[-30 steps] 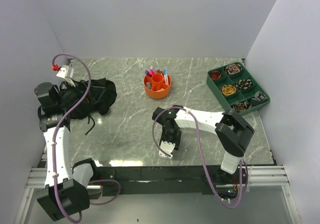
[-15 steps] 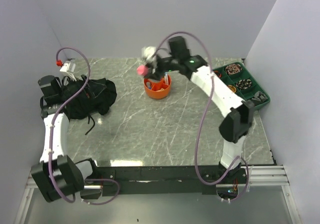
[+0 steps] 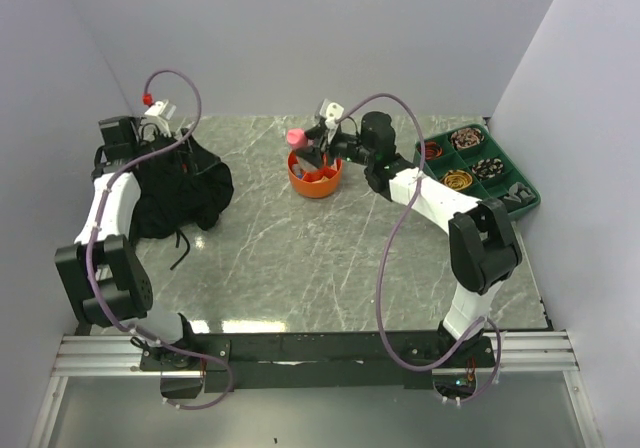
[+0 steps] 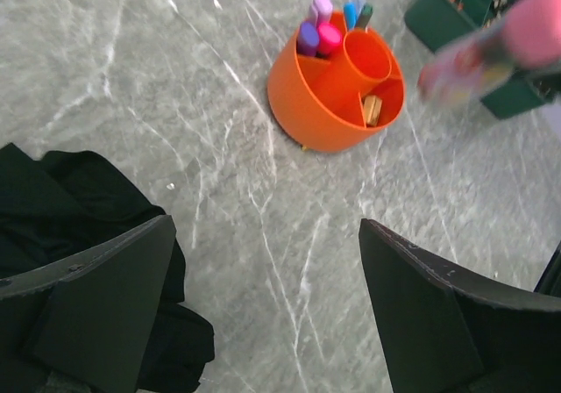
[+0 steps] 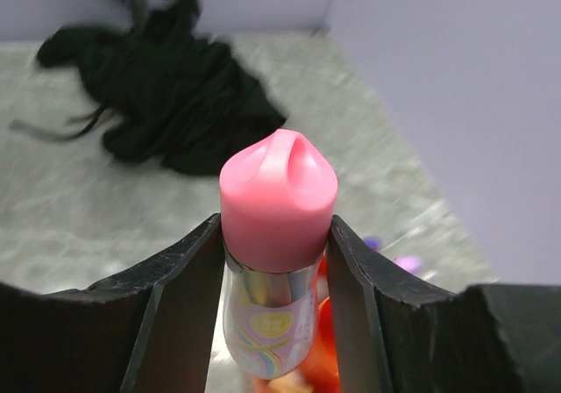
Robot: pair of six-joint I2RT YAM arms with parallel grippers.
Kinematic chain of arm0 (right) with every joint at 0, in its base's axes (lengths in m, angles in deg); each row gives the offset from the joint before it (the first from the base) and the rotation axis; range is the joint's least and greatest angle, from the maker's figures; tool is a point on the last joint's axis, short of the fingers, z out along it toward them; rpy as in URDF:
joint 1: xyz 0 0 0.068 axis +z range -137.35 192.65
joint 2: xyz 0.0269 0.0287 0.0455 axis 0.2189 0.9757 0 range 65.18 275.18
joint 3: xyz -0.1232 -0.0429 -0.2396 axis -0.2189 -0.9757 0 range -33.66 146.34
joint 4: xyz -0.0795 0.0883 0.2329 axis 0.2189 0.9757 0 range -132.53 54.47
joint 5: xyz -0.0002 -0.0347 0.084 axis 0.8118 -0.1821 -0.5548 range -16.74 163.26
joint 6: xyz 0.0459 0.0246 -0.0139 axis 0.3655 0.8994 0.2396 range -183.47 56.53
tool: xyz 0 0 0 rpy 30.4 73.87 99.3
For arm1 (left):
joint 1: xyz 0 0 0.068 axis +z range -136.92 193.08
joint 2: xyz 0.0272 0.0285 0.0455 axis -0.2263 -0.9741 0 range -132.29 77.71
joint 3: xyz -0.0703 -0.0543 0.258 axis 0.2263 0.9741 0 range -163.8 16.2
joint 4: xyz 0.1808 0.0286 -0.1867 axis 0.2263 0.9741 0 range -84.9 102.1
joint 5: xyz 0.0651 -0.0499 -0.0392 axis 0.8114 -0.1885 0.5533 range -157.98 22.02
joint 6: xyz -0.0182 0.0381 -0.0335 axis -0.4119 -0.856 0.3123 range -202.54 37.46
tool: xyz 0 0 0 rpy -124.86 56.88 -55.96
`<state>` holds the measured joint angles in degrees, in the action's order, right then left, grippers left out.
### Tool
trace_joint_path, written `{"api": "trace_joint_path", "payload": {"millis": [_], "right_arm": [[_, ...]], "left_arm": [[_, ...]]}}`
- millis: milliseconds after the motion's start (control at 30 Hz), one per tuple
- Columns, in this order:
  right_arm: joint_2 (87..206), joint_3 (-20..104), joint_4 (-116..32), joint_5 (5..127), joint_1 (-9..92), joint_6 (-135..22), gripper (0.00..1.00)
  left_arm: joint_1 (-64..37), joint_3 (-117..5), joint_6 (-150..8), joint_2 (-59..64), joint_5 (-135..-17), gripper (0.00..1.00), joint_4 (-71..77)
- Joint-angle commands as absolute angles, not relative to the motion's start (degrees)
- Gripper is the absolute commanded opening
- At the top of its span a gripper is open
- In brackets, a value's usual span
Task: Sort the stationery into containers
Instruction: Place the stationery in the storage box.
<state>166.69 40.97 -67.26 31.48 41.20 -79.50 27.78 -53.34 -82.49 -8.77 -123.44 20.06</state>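
Observation:
The round orange holder [image 3: 316, 188] stands at the back middle of the table. Purple and pink markers [image 4: 316, 30] and blue and green pens [image 4: 356, 12] stand in its ring compartments. My right gripper [image 3: 308, 154] hovers just above its left rim, shut on a pink-capped piece of stationery [image 5: 277, 196] with a silver band and a rainbow label. The orange holder [image 5: 330, 327] shows blurred right below it. My left gripper [image 4: 265, 226] is open and empty, high over the table beside the black cloth [image 4: 79, 209], looking toward the holder [image 4: 333, 86].
The black cloth bundle [image 3: 180, 188] lies at the far left under the left arm. A dark green compartment tray [image 3: 478, 176] with small items sits at the far right. White walls close in the back and both sides.
The right arm went from the near table edge up to the orange holder with the pink-capped piece, then dropped closer to the rim. The left arm moved a little back and to the right.

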Motion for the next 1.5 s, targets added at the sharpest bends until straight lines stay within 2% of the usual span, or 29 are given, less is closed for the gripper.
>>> {"api": "trace_joint_path", "payload": {"millis": [0, 200, 533, 1167, 1200, 1267, 1300, 1400, 1433, 1467], "right_arm": [[167.6, 42.6, -86.9, 34.2, 39.9, -76.5, 0.0], [173.7, 47.1, -89.0, 35.7, 38.7, -76.6, 0.0], [181.2, 50.0, -91.6, 36.6, 36.6, -74.5, 0.0], [178.7, 39.3, -94.5, 36.2, 36.8, -74.5, 0.0], [178.6, 39.1, -94.4, 36.2, 36.7, -74.7, 0.06], [178.3, 38.8, -94.8, 37.0, 36.7, -74.8, 0.28], [177.5, 38.7, -94.9, 37.3, 36.7, -74.7, 0.46], [174.1, 39.2, -93.2, 38.0, 36.8, -74.6, 0.71], [173.2, 39.6, -92.3, 38.4, 36.8, -74.6, 0.91], [172.2, 40.3, -90.1, 38.6, 36.9, -75.0, 1.0]], "left_arm": [[25.0, -57.1, -91.4, -11.7, -122.5, 0.93, 27.0], [19.8, -58.0, -94.8, -14.7, -119.3, 0.95, 29.1], [19.4, -62.6, -100.1, -17.6, -115.5, 0.94, 37.1], [19.4, -62.9, -101.1, -19.2, -113.1, 0.94, 36.8], [19.5, -62.6, -101.1, -19.1, -113.1, 0.94, 36.8], [19.4, -62.6, -101.1, -18.9, -113.1, 0.95, 36.7], [19.4, -62.6, -100.8, -18.8, -113.0, 0.95, 36.6], [19.4, -62.6, -100.0, -18.3, -113.1, 0.96, 35.2], [19.4, -62.4, -99.2, -17.9, -113.3, 0.96, 34.6], [19.5, -62.1, -98.7, -17.7, -113.5, 0.97, 33.9]]}}
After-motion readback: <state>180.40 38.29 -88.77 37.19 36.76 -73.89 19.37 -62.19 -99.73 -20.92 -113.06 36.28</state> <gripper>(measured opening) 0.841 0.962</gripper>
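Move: The right hand holds the pink-capped pen bottle, cap up; the storage box's centre cup lies about 7 cm ahead, 2 cm to the right and some 21 cm below. Markers stand in the box about 4 cm beyond the cup. The green tray is roughly 40 cm to the right of the box, the black cloth some 34 cm to its left. From the left hand the cup is about 8 cm ahead, 28 cm right and 18 cm below. Right hand arcs about 7 cm forward, then down, releasing the bottle into the storage box's cup; left hand sinks. ##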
